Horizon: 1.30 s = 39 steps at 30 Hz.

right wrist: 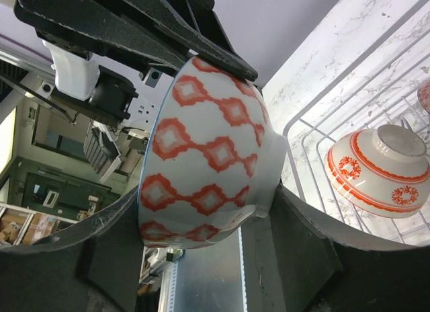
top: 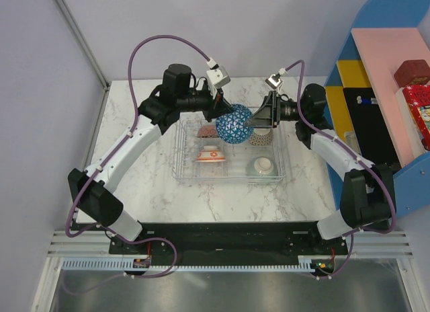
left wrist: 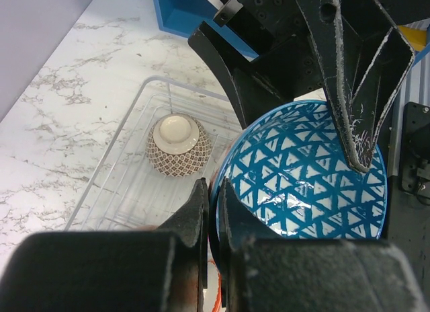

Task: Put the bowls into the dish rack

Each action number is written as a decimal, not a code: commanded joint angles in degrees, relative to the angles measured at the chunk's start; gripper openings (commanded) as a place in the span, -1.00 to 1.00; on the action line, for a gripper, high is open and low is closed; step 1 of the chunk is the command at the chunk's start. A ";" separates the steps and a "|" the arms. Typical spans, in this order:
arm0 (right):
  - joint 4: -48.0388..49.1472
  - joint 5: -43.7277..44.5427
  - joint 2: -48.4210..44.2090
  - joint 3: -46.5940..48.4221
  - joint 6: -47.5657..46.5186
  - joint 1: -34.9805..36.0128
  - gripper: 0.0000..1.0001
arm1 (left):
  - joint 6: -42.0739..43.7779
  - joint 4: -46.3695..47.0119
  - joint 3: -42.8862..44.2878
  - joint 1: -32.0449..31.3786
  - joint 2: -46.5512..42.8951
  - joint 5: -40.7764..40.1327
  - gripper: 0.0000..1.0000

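A bowl (top: 234, 124) with a blue triangle inside (left wrist: 306, 177) and red-orange diamonds outside (right wrist: 201, 157) hangs on edge above the dish rack (top: 228, 179). My left gripper (top: 218, 113) (left wrist: 213, 187) is shut on its rim. From the other side my right gripper (top: 259, 120) (right wrist: 208, 191) spans the bowl; one finger touches the rim and the other the foot. Upside down in the rack lie a beige lattice bowl (left wrist: 178, 145) (top: 261, 138), a red-and-white bowl (right wrist: 379, 167) (top: 209, 154) and a pale bowl (top: 262, 165). A further reddish bowl (top: 205, 132) is partly hidden under my left arm.
A blue shelf unit (top: 376, 90) with red boxes stands off the table's right edge, close behind my right arm. A purple wall (top: 40, 90) runs along the left side. Marble tabletop (top: 228, 204) shows between the rack and the arm bases.
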 commanded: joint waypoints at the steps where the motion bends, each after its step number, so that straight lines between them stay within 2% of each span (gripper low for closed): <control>1: 7.78 -1.27 -2.16 0.12 0.97 0.25 -0.78 | 0.17 1.73 0.90 -0.58 -1.64 2.76 -0.96; 2: 7.87 -1.18 -2.25 0.03 0.97 0.25 -1.00 | 0.17 1.73 0.89 -0.58 -1.65 2.84 -0.96; 8: 7.52 -0.04 -2.69 -0.50 0.62 0.08 -1.00 | 0.17 1.73 0.89 -0.58 -1.47 2.32 -0.96; 11: 3.93 1.36 -2.69 -0.15 -1.74 -0.45 -1.00 | 0.34 1.73 0.81 -0.58 -1.64 1.79 -0.39; 12: 1.91 1.46 -2.69 0.11 -3.49 -0.63 -1.00 | 0.25 1.73 0.81 -0.49 -1.65 1.44 0.00; 14: -5.03 2.51 -2.69 1.16 -9.11 -0.89 -1.00 | 0.60 1.47 0.46 -0.31 -2.08 1.00 0.44; 15: -7.84 2.60 -2.69 1.69 -11.22 -1.06 -1.00 | 0.87 1.56 0.19 -0.14 -2.43 0.39 0.83; 16: -13.43 3.03 -2.69 2.13 -15.86 -1.07 -1.00 | 1.04 1.47 -0.59 0.47 -2.70 0.30 0.99; 19: -21.99 5.40 -2.87 4.33 -22.30 -1.33 -1.00 | 0.87 1.56 -2.52 3.72 -4.10 1.17 0.99; 21: -23.24 7.69 -3.13 4.60 -23.98 -1.50 -1.00 | -0.27 2.17 -3.67 7.48 -5.42 2.14 0.99; 22: -28.21 8.74 -3.13 5.21 -26.08 -1.51 -1.00 | -0.80 2.35 -5.07 9.16 -5.95 2.66 0.99; 23: -31.04 11.71 -3.04 7.21 -31.93 -1.51 -1.00 | -2.11 2.87 -5.86 10.75 -6.47 2.76 0.99; 24: -40.12 14.18 -2.96 8.54 -35.64 -1.51 -1.00 | -2.90 2.88 -6.48 13.98 -7.44 1.63 0.99; 27: -48.26 23.73 -2.78 12.06 -44.54 -1.51 -1.00 | -6.07 3.31 -10.08 21.80 -10.07 1.45 0.99; 29: -50.13 28.24 -2.78 12.86 -47.61 -1.33 -1.00 | -7.30 3.66 -13.51 25.42 -11.74 1.44 0.99; 33: -53.83 44.38 -2.52 12.86 -53.50 1.73 -1.00 | -7.74 3.93 -21.84 34.46 -15.96 0.65 0.99; 39: -57.17 59.97 -2.25 12.68 -62.55 9.72 -1.00 | -4.67 0.68 -24.06 42.13 -16.94 5.21 0.99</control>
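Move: The blue bowl hangs between both hands, above free slots just left of the grey patterned bowl in the rack; these lie about 20 cm below the right hand, 4 ahead and 2 left. At that depth, the grey bowl is 4 ahead and 7 right, the green bowl 10 back and 8 right, the far red bowl 7 ahead and 13 left. From the left hand the slots lie 5 right, 1 ahead, 21 below. Down by about 11 cm, with some 7 forward and a little right, the right hand carries the blue bowl towards the rack, its left-pointing fingers tipping steeply down and turning clockwise, still gripping across rim and foot. Before that the left hand opens wide, frees the rim and sweeps left, clear of the bowl, sinking slightly and turning counter-clockwise. ##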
